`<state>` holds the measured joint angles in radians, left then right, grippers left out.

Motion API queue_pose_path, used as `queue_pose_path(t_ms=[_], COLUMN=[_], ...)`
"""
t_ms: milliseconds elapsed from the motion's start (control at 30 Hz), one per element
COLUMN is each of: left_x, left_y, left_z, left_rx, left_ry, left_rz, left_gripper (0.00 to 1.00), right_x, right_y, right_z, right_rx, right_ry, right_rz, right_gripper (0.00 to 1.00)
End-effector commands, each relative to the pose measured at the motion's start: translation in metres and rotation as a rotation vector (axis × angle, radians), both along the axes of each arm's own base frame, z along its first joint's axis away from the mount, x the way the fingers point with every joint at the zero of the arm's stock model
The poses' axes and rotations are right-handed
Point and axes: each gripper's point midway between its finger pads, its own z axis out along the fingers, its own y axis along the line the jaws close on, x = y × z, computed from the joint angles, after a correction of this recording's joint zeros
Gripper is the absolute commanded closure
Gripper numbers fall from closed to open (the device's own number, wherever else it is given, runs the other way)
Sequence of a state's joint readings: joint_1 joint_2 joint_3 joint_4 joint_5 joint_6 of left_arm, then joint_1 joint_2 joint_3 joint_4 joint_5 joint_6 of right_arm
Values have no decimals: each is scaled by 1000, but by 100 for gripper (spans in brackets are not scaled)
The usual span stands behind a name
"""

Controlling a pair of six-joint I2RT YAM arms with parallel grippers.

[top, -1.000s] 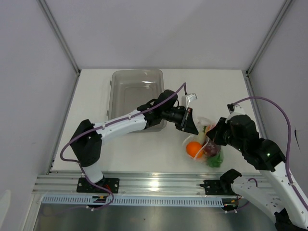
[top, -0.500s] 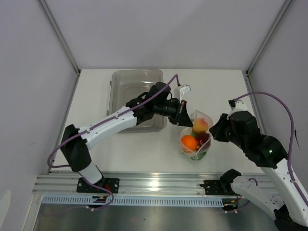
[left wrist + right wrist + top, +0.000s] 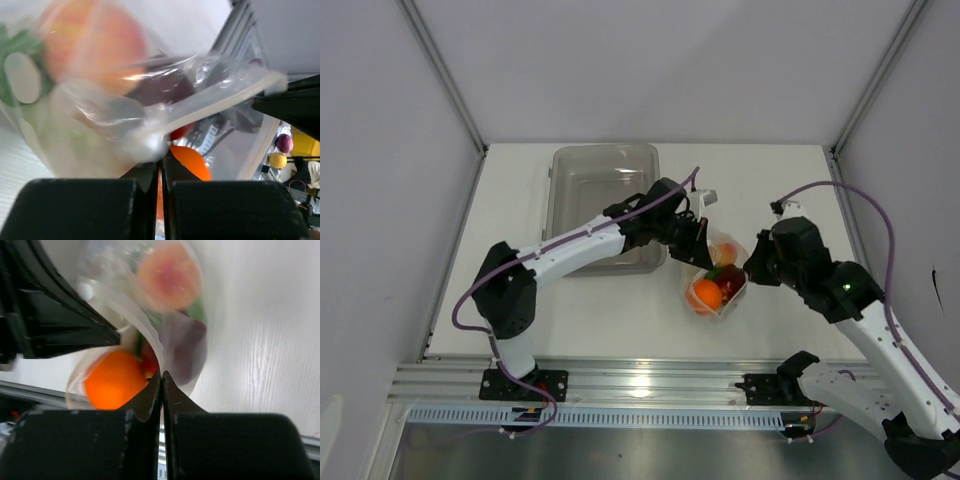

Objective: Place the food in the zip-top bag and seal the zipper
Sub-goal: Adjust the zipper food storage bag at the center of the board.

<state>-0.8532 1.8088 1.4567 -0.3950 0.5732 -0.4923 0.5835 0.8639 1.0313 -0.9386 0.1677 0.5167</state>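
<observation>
The zip-top bag hangs between my two grippers over the table, right of centre. Inside it are the food pieces: an orange, a dark red bulb and a peach-coloured fruit. My left gripper is shut on the bag's left edge, my right gripper on its right edge. In the left wrist view the gripper pinches clear plastic below the pale zipper, with lettuce and radish behind. In the right wrist view the gripper pinches film beside the orange.
A rigid grey translucent tray stands at the back left, under the left arm's forearm. The aluminium rail runs along the table's near edge. Grey walls enclose the table at the back and on both sides.
The bag with the food has moved left and slightly away from the rail, and both grippers have travelled with it, staying shut on its edges. The bag now looks more bunched.
</observation>
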Motion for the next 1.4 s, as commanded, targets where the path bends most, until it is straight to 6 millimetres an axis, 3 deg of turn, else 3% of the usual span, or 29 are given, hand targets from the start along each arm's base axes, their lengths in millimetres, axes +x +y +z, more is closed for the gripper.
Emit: queue_pose_path(t_ms=[0,33,67,100,133,200,267,300,400,433,500,567,600,633,667,733,767,833,867,900,933,1000,1100,1167,1267,1367], left_x=[-1,-7,-11,-12,-15,-13,-12,-13,-11,-10,-7,-7,-3,-5,-8,-12,-13,-20,-20,-15,-19,-15,-24,-22,-23,-37], left_y=[2,9,12,13,17,17,12,10,4,3,-2,0,-2,-1,2,8,13,27,34,40,50,55,58,62,74,83], left_z=[138,156,154,163,159,132,84,68,28,28,49,66,102,113,122,158,161,171,157,154,130,118,94,87,81,62], left_rx=[-256,-290,-294,-326,-328,-294,-216,-196,-149,-153,-187,-191,-243,-253,-251,-303,-299,-314,-285,-275,-234,-221,-177,-152,-125,-90], left_ry=[-236,-260,-255,-268,-263,-233,-144,-115,-44,-40,-69,-95,-152,-167,-175,-233,-252,-293,-292,-322,-315,-314,-257,-275,-292,-279], left_rz=[3,6,11,22,30,43,33,24,17,15,6,4,1,-5,-10,-11,0,23,43,88,101,128,93,114,160,172], left_gripper=[100,99,100,99,99,99,100,99,99,100,99,99,99,99,99,99,97,85,79,67,63,57,39,33,1,1], right_x=[4,0,-3,-6,-10,-9,-4,-4,1,1,3,3,2,3,1,-3,-6,-11,-12,-11,-10,-7,-5,-5,-5,-5], right_y=[-2,-2,-1,2,6,9,8,8,9,8,8,6,3,2,2,1,2,3,3,2,2,5,14,16,14,11], right_z=[100,107,117,117,120,90,66,36,-4,-8,-5,25,36,63,74,95,99,104,94,90,71,55,39,42,55,63], right_rx=[121,134,158,173,215,207,196,160,120,111,99,114,110,137,148,177,192,230,228,230,211,202,216,227,236,231], right_ry=[-251,-253,-270,-263,-272,-226,-196,-134,-67,-58,-56,-107,-124,-178,-197,-226,-230,-247,-233,-239,-201,-171,-131,-133,-167,-179], right_rz=[14,20,27,36,52,51,19,13,4,-1,3,3,6,7,8,17,21,24,23,17,5,2,21,27,21,19], right_gripper=[100,100,100,100,100,100,100,100,100,100,100,100,100,100,100,100,100,100,100,100,100,100,100,100,100,100])
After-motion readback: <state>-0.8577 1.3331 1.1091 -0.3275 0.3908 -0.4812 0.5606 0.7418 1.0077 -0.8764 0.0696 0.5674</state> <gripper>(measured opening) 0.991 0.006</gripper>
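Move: Both grippers are already shut on the raised rim of the food bag, whose filled middle lies about 2 cm back, 3 cm right and 9 cm below the left hand, and about 6 cm left, level fore-and-aft and 13 cm below the right. From the left hand, the orange is some 5 cm back and 8 cm down, the peach 3 cm ahead, 4 cm right and 9 cm down. The empty tray lies about 12 cm ahead, 23 cm left and 15 cm down. Keeping their pinch on the rim, both hands bounce the bag quickly up and down in step, the left up nearly 15 cm, back down and up again by about as much, the right up some 10 cm, down past its start, up again and partly down, with both wrists rocking. Around the second peak the left fingers spread from shut to wide open and let go of the rim, and that hand draws away leftward and slightly back, sinking some 10 cm from the peak, while the right stays shut on its side. ##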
